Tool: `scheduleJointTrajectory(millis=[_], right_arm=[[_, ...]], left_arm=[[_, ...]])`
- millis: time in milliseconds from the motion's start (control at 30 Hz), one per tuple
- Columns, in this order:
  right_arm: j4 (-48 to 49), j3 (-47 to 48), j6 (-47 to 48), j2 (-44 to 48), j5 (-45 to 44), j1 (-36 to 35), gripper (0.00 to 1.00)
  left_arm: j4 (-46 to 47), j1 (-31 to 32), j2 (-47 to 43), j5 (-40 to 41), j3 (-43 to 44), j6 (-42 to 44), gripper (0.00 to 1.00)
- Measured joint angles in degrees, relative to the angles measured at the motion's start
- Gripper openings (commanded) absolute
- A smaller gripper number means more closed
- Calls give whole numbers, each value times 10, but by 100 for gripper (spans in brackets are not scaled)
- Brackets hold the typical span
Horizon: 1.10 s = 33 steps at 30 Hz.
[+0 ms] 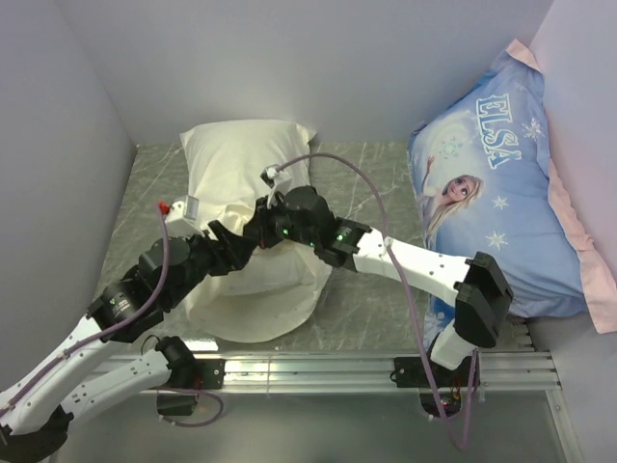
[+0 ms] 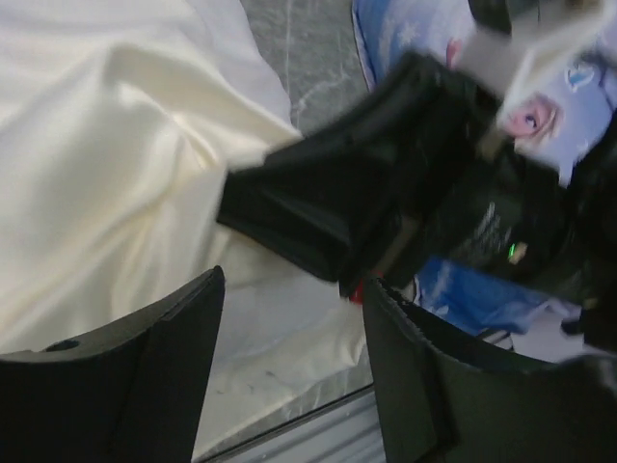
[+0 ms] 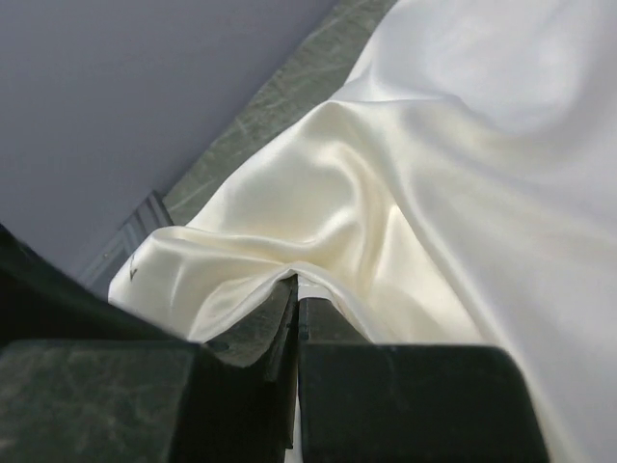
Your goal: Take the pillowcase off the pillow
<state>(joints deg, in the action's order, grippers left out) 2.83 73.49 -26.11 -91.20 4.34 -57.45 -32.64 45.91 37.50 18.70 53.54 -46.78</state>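
The cream pillowcase (image 1: 255,304) lies left of the table's middle, its loose end toward the near rail. The plump pillow (image 1: 241,154) fills its far end, and whiter cloth shows there in the right wrist view (image 3: 482,77). My right gripper (image 3: 297,285) is shut on a raised fold of the satin pillowcase (image 3: 289,193). From above it (image 1: 265,214) sits over the middle of the bundle. My left gripper (image 2: 294,285) hangs open just beside it (image 1: 241,236), with pillowcase fabric (image 2: 106,193) below its spread fingers (image 2: 145,367). The right gripper's black body (image 2: 357,193) crosses right in front of them.
A large blue Elsa-print pillow (image 1: 501,193) leans in the far right corner. A metal rail (image 1: 337,367) runs along the near edge, close to the fabric. Grey walls close in the left and back. Bare marble table (image 1: 371,289) shows between the two pillows.
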Motion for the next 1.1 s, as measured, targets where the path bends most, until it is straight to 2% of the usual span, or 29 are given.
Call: scheduleJointTrajectory(millis=[167,333,500,767,967,1100], right_arm=[[-30,99,1,-63,85,38,0],[-66,144,0,-78,139,59,0],[-134,229,2,-96,160,79,0],[-172,275,-4,-94,190,119,0],[-228,339,-9,-96,206,135,0],[-257,416,-8,-106,209,138,0]], left_arm=[[19,41,-10,-5,-49,7,83],[42,80,10,27,-75,23,86],[41,145,108,99,-13,89,86],[66,178,155,134,92,301,85],[134,192,153,109,79,487,86],[178,199,161,86,57,591,86]])
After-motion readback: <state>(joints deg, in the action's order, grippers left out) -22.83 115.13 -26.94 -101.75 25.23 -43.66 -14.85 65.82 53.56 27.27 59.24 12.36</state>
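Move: The pillow's near end, aimed at by my left hand, lies roughly 4 cm back, 5 cm to the right and 21 cm below it. The pillowcase's gathered hem is pinched in my right gripper, some 5 cm ahead of my left hand, about level sideways and 2 cm lower. From my right hand, the pillow's far end, which I carry the hem over, is some 20 cm ahead, 5 cm left and 18 cm down. With my right fingers still shut on the hem, I haul the pillowcase up about 15 cm and forward 6 cm, rising fastest at the end. My left hand dips about 5 cm, then swings right and climbs back past its starting height, beneath the lifted hem. It opens wider and rolls some 60 degrees, left side rising, to face the uncovered pillow. ##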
